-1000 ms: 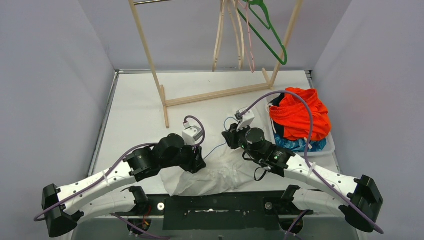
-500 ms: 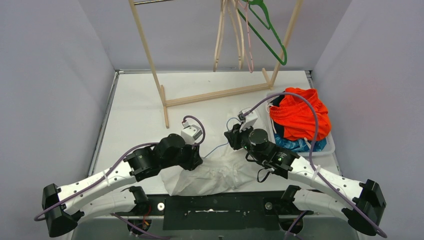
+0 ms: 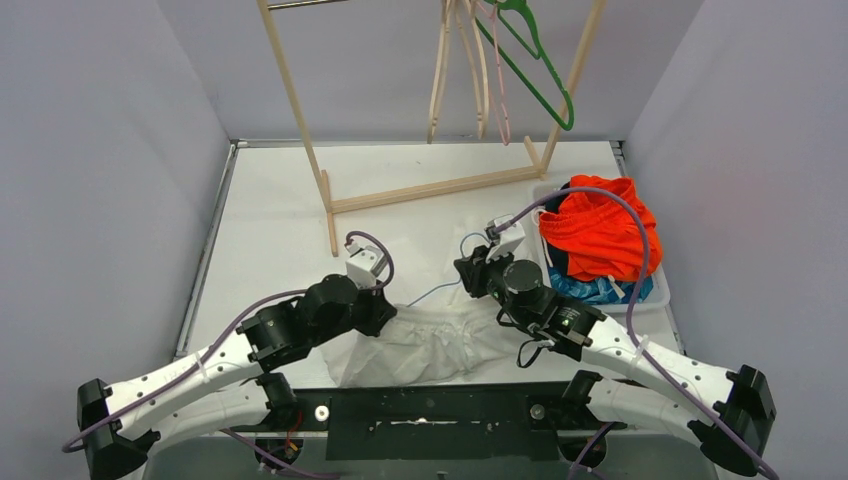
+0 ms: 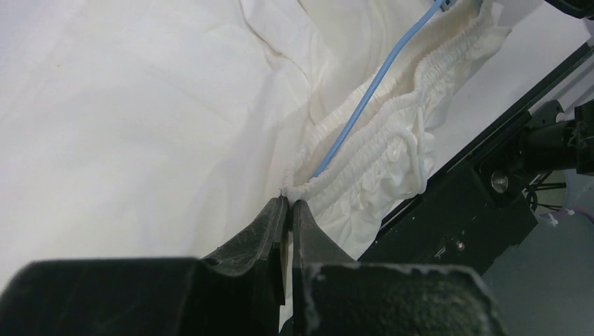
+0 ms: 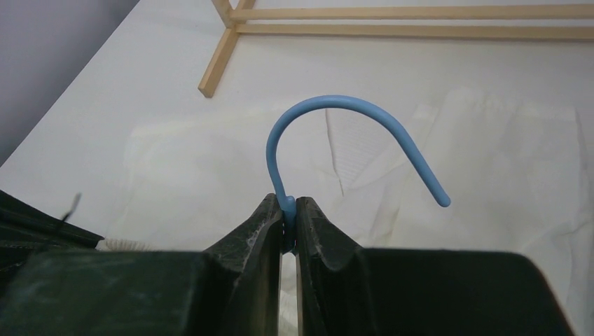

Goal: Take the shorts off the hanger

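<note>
The white shorts [image 3: 420, 345] lie crumpled on the table by its near edge, still threaded on a thin blue hanger [image 3: 435, 292]. In the left wrist view my left gripper [image 4: 289, 203] is shut on the gathered waistband of the white shorts [image 4: 392, 154], with the blue hanger arm [image 4: 364, 105] running through it. In the right wrist view my right gripper [image 5: 288, 210] is shut on the neck of the blue hanger, just below its hook [image 5: 336, 105]. From above, the left gripper [image 3: 388, 312] and right gripper [image 3: 468, 283] sit at either end of the waistband.
A wooden rack [image 3: 330, 200] stands at the back of the table, with a green hanger [image 3: 535, 70] and pale hangers [image 3: 470, 60] hanging from it. A clear bin [image 3: 660, 290] at the right holds orange shorts [image 3: 600, 235] over blue leaf-patterned ones [image 3: 585, 290].
My left gripper has shut on the waistband and drawn back to the left, stretching the shorts flatter. The right arm has shifted slightly right with the hanger.
</note>
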Controlling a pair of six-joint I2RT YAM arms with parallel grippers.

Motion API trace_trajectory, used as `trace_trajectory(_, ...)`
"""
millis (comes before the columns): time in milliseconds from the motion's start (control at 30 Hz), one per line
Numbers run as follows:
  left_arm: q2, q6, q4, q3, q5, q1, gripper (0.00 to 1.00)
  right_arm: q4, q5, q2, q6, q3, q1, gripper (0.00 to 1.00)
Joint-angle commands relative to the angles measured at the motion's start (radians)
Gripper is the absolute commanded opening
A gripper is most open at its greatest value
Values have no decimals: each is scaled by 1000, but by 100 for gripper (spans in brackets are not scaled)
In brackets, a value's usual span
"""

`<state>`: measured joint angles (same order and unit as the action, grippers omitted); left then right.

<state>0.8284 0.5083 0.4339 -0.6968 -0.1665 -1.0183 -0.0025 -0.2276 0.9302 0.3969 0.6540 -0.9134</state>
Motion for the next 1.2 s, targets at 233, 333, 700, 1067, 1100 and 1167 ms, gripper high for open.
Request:
trace_trajectory(233,-97,146,192,-14,-391,1,0,-13,-309,-78,110,5,5,0)
trace_trajectory(333,-123,214,258,-10,-466,1,0,29,-341,-138,129,-38,5,0)
trace_trajectory(700,-155,162,180,35,-373,1,0,45,-306,-152,156,-57,19,0)
trace_trajectory(1067,-97,52,42,20,-157,1,57,30,-177,-19,109,13,21,0)
trace_trajectory(1100,-90,48,47,15,-148,1,59,30,-167,-17,103,15,21,0)
trace_trajectory(1167,-77,38,50,13,-132,1,61,39,-129,-19,81,15,21,0)
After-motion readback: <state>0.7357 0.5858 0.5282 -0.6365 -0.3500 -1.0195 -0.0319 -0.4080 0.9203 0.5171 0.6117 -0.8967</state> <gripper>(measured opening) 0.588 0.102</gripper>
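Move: The white shorts' waistband is already pinched at its left end in the left hand, and the blue hanger's left arm dips into it about 2 cm right and 1 cm ahead of those fingers. The shorts' body lies some 8 cm right, 10 cm back and 8 cm lower; the rack's left foot is 15 cm left, 20 cm ahead, 12 cm below. From the right hand, which grips the hanger's neck, that entry spot is about 12 cm left, 7 cm back and 4 cm lower. The waistband's held end is drawn off the hanger's left arm, some 8 cm left and a little forward, the left hand turning about 25 degrees counter-clockwise. Meanwhile the right hand keeps its grip and pulls the hanger about 5 cm right, turning clockwise. Then both ease back 2 to 4 cm towards each other and sink slightly while the left fingers open, letting go of the cloth. ##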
